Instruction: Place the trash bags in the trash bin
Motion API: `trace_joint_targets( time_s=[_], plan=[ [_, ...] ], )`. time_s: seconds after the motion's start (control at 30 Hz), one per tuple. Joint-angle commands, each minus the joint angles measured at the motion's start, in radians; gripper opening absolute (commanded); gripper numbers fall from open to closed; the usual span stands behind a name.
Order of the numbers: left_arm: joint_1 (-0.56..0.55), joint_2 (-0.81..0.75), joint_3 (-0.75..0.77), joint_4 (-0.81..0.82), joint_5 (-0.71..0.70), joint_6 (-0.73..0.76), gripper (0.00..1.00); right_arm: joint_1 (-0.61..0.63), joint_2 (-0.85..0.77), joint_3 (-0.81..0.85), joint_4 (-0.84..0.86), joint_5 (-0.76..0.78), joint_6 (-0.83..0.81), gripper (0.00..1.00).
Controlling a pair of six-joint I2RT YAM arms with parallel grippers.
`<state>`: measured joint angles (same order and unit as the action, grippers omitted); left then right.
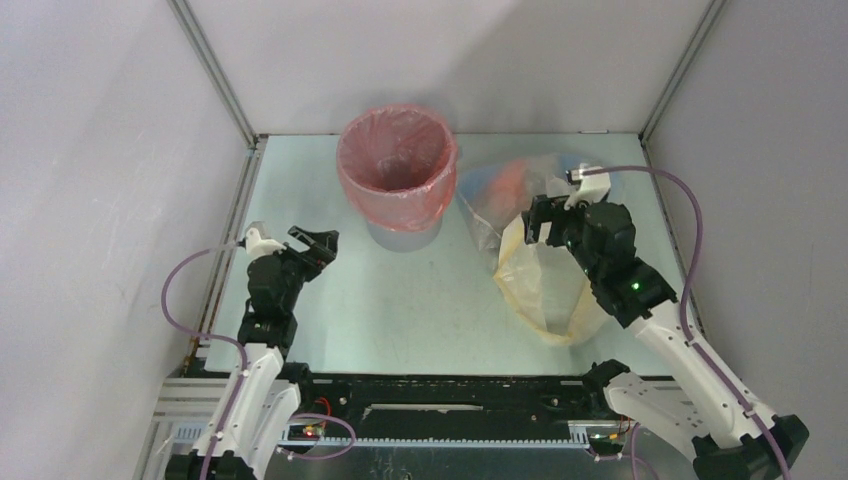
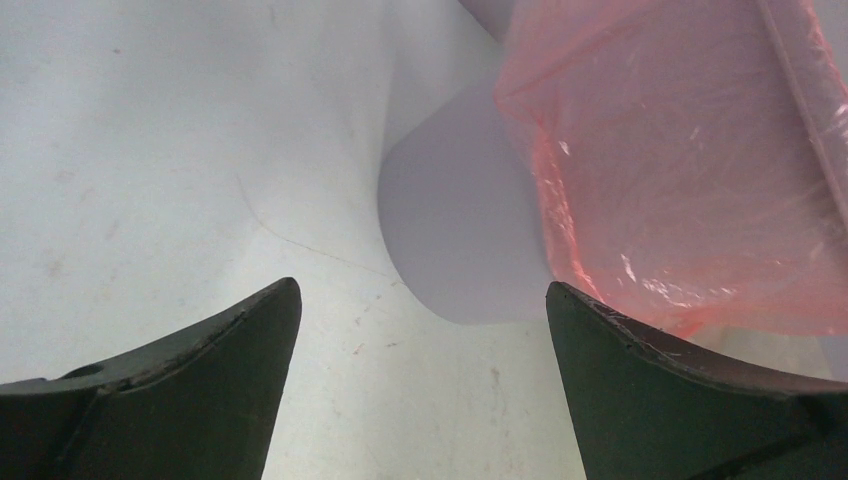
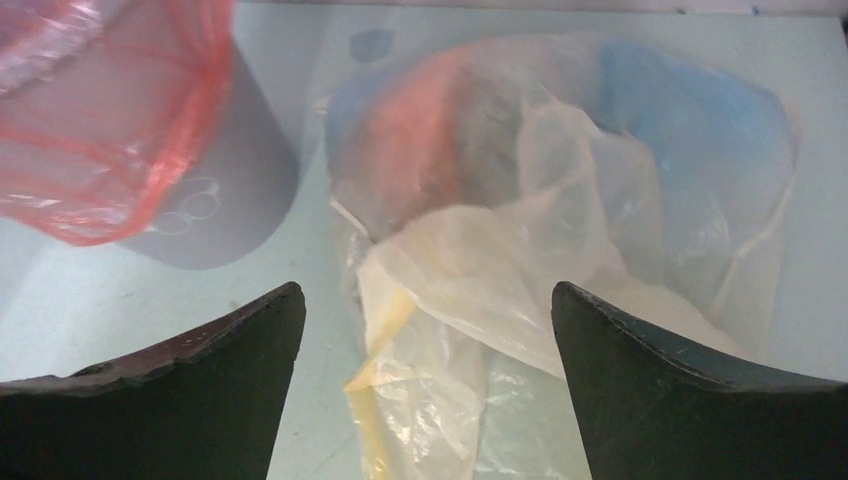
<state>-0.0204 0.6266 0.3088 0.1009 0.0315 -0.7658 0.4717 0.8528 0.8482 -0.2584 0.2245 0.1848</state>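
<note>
The light-grey trash bin (image 1: 402,236) stands at the back middle of the table, a red-pink trash bag (image 1: 395,165) draped in it and over its rim. To its right lies a pile of trash bags (image 1: 535,290): pale yellow (image 3: 480,270) in front, light blue (image 3: 690,110) and something red (image 3: 420,130) showing through behind. My right gripper (image 1: 533,222) hangs open over the pile, nothing between its fingers (image 3: 425,290). My left gripper (image 1: 313,243) stands open left of the bin, empty, facing the bin's grey wall (image 2: 460,220) and the red-pink bag (image 2: 680,170).
Grey enclosure walls with metal frame posts (image 1: 215,75) close in the table at left, back and right. A black rail (image 1: 440,400) with the arm bases runs along the near edge. The pile lies close to the right wall.
</note>
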Motion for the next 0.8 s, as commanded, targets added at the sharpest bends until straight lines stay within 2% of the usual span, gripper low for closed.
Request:
trace_joint_targets(
  time_s=[0.0, 0.2, 0.33, 0.43, 0.5, 0.63, 0.77],
  plan=[
    [-0.004, -0.044, 0.009, -0.046, -0.122, 0.037, 1.0, -0.031, -0.094, -0.154, 0.167, 0.132, 0.066, 0.97],
    [-0.004, -0.05, 0.01, -0.032, -0.224, 0.129, 1.0, -0.094, -0.235, -0.431, 0.493, 0.178, 0.077, 1.0],
    [-0.006, -0.043, -0.037, 0.092, -0.288, 0.207, 1.0, -0.129, -0.232, -0.572, 0.693, 0.188, -0.045, 1.0],
    [-0.008, -0.041, -0.109, 0.265, -0.325, 0.282, 1.0, -0.145, -0.198, -0.695, 0.902, 0.14, -0.202, 0.99],
    [-0.009, -0.015, -0.139, 0.362, -0.342, 0.352, 1.0, -0.178, -0.154, -0.752, 1.028, 0.086, -0.232, 0.97],
    [-0.009, 0.093, -0.094, 0.404, -0.339, 0.468, 1.0, -0.295, -0.014, -0.742, 1.058, -0.009, -0.197, 0.96],
    [-0.009, 0.168, -0.074, 0.457, -0.324, 0.567, 1.0, -0.333, 0.162, -0.744, 1.18, -0.017, -0.196, 0.99]
  ],
)
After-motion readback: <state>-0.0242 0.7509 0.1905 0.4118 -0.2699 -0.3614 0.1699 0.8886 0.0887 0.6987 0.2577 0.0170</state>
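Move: Beneath the right hand, about 25 cm down and 3 cm to its right, lies the white bag with the yellow rim. The lined trash bin's middle is about 15 cm ahead of this hand, 29 cm left and 13 cm lower; the blue-and-red bag is about 22 cm ahead and 2 cm right, down on the table. From the left hand the white bag lies about 50 cm right, level in reach, 16 cm lower. Sinking about 15 cm and swinging some 11 cm to its right, the empty right hand comes down towards the white bag, away from the bin, turning clockwise and tipping up a little. The left hand slides about 6.5 cm left, away from the bin, dips slightly late on and rolls its left side up some 25 degrees. Both grippers stay wide open. ##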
